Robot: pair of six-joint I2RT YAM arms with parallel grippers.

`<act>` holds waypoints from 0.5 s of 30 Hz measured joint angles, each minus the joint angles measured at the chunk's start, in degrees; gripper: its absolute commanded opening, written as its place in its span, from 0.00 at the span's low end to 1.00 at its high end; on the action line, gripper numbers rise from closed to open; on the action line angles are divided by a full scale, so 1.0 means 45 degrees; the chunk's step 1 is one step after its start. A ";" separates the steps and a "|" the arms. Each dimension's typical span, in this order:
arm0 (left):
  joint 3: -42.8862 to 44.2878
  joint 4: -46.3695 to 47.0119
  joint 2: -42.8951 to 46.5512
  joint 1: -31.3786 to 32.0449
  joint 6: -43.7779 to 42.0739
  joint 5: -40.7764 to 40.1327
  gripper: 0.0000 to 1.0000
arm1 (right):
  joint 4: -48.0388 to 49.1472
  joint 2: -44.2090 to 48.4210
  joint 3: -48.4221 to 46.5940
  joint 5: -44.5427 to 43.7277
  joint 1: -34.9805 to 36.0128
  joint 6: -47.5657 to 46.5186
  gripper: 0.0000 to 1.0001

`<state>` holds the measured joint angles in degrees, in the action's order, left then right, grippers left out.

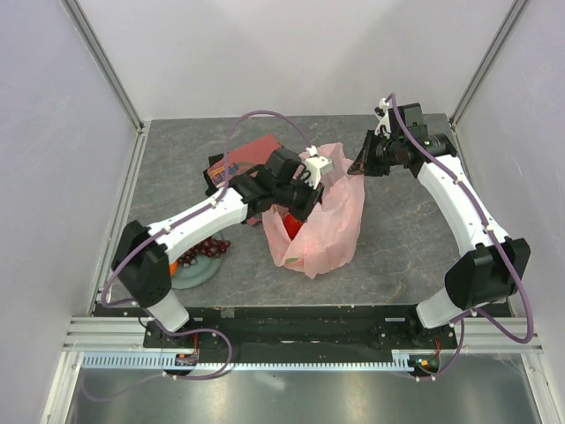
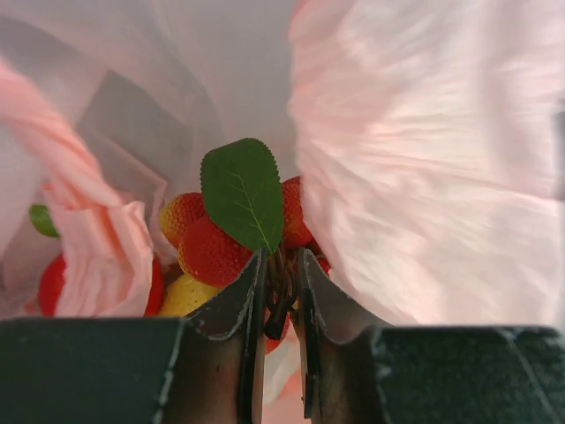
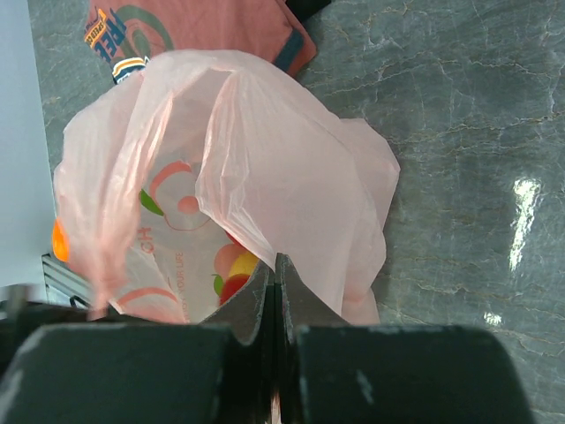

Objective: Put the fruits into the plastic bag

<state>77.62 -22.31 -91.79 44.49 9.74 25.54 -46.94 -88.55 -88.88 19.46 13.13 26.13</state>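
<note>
The pink plastic bag (image 1: 322,231) stands open at the table's middle. My left gripper (image 1: 298,205) reaches down into its mouth. In the left wrist view this gripper (image 2: 281,258) is shut on the brown stem of a cluster of red strawberry-like pieces (image 2: 212,252) with a green leaf (image 2: 243,190), hanging inside the bag. Below them lie a yellow lemon-like fruit (image 2: 187,296) and a red fruit (image 2: 51,283). My right gripper (image 1: 360,165) is shut on the bag's far right rim (image 3: 265,203), holding it up. Dark grapes (image 1: 210,248) rest on the plate.
A round pale green plate (image 1: 192,274) sits at the near left under the left arm. A folded red printed cloth (image 1: 252,152) lies behind the bag, also visible as cloth (image 3: 194,31) in the right wrist view. Grey walls enclose the table on three sides.
</note>
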 measured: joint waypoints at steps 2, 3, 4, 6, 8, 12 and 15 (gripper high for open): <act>0.0165 -0.0418 -0.0627 0.0131 -0.0185 -0.0131 0.02 | 0.0000 -0.0044 0.0000 0.0005 0.0000 0.0000 0.00; 0.0282 -0.0602 -0.0937 0.0185 -0.0257 -0.0287 0.01 | 0.0000 -0.0078 0.0000 0.0005 0.0000 0.0000 0.00; 0.0423 -0.0782 -0.1229 0.0228 -0.0321 -0.0389 0.05 | 0.0000 -0.0112 0.0000 0.0005 0.0000 0.0000 0.00; 0.0738 -0.1146 -0.1724 0.0253 -0.0413 -0.0631 0.16 | -0.0005 -0.0170 0.0000 0.0005 -0.0005 0.0000 0.00; 0.1078 -0.1409 -0.2011 0.0253 -0.0471 -0.0714 0.35 | -0.0010 -0.0189 0.0000 0.0005 0.0000 0.0000 0.00; 0.1506 -0.1535 -0.2045 0.0248 -0.0529 -0.1005 0.66 | -0.0005 -0.0214 0.0000 0.0005 0.0000 0.0000 0.00; 0.1598 -0.1535 -0.1919 0.0248 -0.0559 -0.1127 0.77 | -0.0005 -0.0272 0.0000 0.0000 0.0000 0.0000 0.00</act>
<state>84.82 -29.21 -100.42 45.60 7.22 20.47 -46.96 -89.78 -88.88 19.46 13.13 26.13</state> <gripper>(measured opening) 0.660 0.007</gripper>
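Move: The left hand holds the lychee cluster by its stem inside the mouth of the bag, and the bag's bottom lies about 15 cm below it, roughly 3 cm back and 1 cm to the left. Down there the red fruit sits about 5 cm left and level fore-and-aft, the yellow fruit some 4 cm back and 2 cm left, both around 13 cm below. From the right hand, the bag's bottom is about 13 cm back, 12 cm left and 19 cm down. The left hand lowers the lychee cluster about 5 cm deeper into the bag, its fingers tipping some 10 degrees more steeply down, then opens from the stem to about two thirds wide and lets the cluster go beside the red and yellow fruits. As the fingers open it eases back up some 1.5 cm and a little forward, still inside the bag mouth, while the right hand keeps its pinch on the rim and all but stays in place. ##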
